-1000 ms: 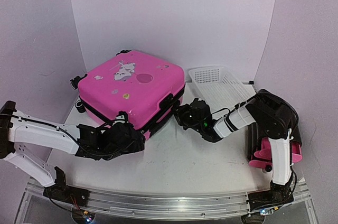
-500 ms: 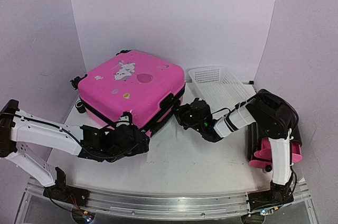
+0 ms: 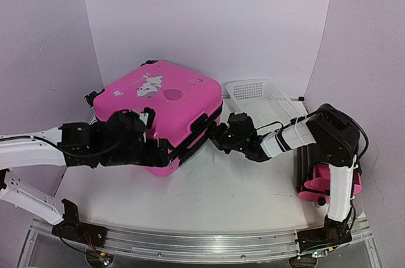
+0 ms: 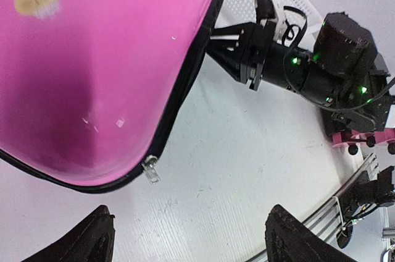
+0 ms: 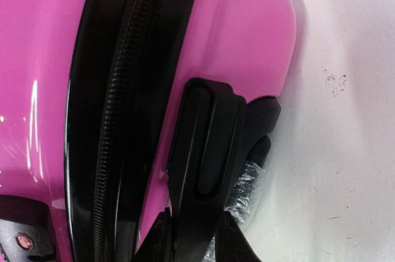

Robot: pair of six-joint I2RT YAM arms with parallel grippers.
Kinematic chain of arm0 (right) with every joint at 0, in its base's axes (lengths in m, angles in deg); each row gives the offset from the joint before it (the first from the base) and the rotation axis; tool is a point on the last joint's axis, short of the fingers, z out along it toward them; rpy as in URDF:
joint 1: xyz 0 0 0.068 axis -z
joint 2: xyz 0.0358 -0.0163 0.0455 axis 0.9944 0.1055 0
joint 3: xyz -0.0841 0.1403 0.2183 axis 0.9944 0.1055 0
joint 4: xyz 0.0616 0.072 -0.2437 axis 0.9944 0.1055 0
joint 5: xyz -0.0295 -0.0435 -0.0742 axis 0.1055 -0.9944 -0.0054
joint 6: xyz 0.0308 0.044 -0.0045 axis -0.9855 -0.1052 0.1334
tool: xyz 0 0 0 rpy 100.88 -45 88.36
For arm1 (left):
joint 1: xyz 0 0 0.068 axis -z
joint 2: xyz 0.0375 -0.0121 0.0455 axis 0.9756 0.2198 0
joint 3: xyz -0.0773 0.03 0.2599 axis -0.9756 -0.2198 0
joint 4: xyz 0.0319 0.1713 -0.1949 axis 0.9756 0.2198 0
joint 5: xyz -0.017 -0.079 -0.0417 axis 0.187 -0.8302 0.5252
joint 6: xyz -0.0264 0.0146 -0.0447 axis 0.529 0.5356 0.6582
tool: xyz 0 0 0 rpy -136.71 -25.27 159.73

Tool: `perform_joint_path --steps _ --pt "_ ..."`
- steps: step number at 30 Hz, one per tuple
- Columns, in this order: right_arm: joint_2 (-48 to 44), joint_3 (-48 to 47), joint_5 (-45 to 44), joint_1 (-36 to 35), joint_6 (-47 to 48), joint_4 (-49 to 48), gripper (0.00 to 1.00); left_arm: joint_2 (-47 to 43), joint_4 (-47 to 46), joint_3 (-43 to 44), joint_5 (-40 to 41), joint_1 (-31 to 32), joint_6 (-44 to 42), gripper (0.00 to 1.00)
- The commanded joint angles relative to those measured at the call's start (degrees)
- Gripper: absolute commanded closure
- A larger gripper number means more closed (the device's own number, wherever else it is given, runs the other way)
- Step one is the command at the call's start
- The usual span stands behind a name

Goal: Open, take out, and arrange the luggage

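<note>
The luggage (image 3: 166, 98), a hot-pink hard-shell suitcase with a black zipper band and stickers on its lid, lies flat at the table's back left. My left gripper (image 3: 159, 153) hovers over its near corner, open, with nothing between the fingers. In the left wrist view the left gripper (image 4: 194, 243) spreads wide above the table, and a small silver zipper pull (image 4: 150, 170) hangs free from the luggage (image 4: 92, 58). My right gripper (image 5: 192, 240) is shut on the black side handle (image 5: 207, 144) of the luggage (image 5: 37, 58).
A white mesh basket (image 3: 261, 98) sits right of the suitcase, behind my right arm. A small black cabinet with pink drawers (image 3: 313, 186) stands at the right edge. White walls close in on the back and both sides.
My left arm has lifted off the suitcase's near corner, its jaws opening wider. The right gripper keeps its hold on the handle.
</note>
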Motion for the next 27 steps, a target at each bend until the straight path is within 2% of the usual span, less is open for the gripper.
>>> perform_joint_path --steps 1,6,10,13,17,19,21,24,27 --pt "-4.02 -3.87 3.28 1.91 17.25 9.67 1.0 -5.81 12.07 9.11 -8.16 -11.18 -14.91 0.16" --pt "-1.78 -9.52 7.64 5.53 23.3 18.8 0.98 -3.94 16.55 18.65 -14.24 -27.17 -27.4 0.11" --pt "0.34 -17.04 9.21 7.4 31.87 29.49 0.94 1.96 15.72 23.38 -25.62 -38.62 -31.23 0.13" --pt "1.26 -22.64 9.84 8.09 38.94 38.55 0.88 7.02 15.2 27.23 -30.98 -45.35 -33.05 0.14" --pt "0.58 -30.07 8.86 8.11 47.59 54.25 0.62 13.03 14.77 31.98 -35.4 -53.89 -33.73 0.14" --pt "-1.12 -32.33 7.73 8.11 49.8 61.12 0.45 16.26 14.64 34.07 -36.18 -56.83 -33.87 0.14" --pt "-3.36 -33.5 8.07 7.92 50.83 66.33 0.33 18.43 13.99 35.95 -35.93 -58.58 -33.76 0.14" --pt "-7.84 -30.21 10.06 6.23 51.01 67.79 0.22 20.79 13.41 38.44 -33.11 -59.25 -34.65 0.13" --pt "-12.45 -24.23 9.67 1.08 52.57 65.17 0.13 23.2 13.54 41.18 -30.62 -59.85 -36.11 0.12"
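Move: The pink suitcase's middle lies some 20 cm ahead of the open left hand, 3 cm to its left and 8 cm lower; its black wheel at the left end is about 31 cm ahead, 34 cm left, 9 cm lower. The zip pull is 4 cm ahead, straight, 9 cm lower. The right hand already grips the side handle; from it the suitcase's middle is 20 cm left, level, 4 cm higher, and the white basket 14 cm ahead, 22 cm right, 4 cm lower. The suitcase's side handle, still pinched by the right hand, is drawn about 4 cm forward and a little right as that wrist rolls left side down and turns counter-clockwise; then the fingers open, let go and back off right and up. Meanwhile the open left hand swings about 24 cm forward and 20 cm left, arching up over the suitcase before sinking slightly towards its wheel end. ##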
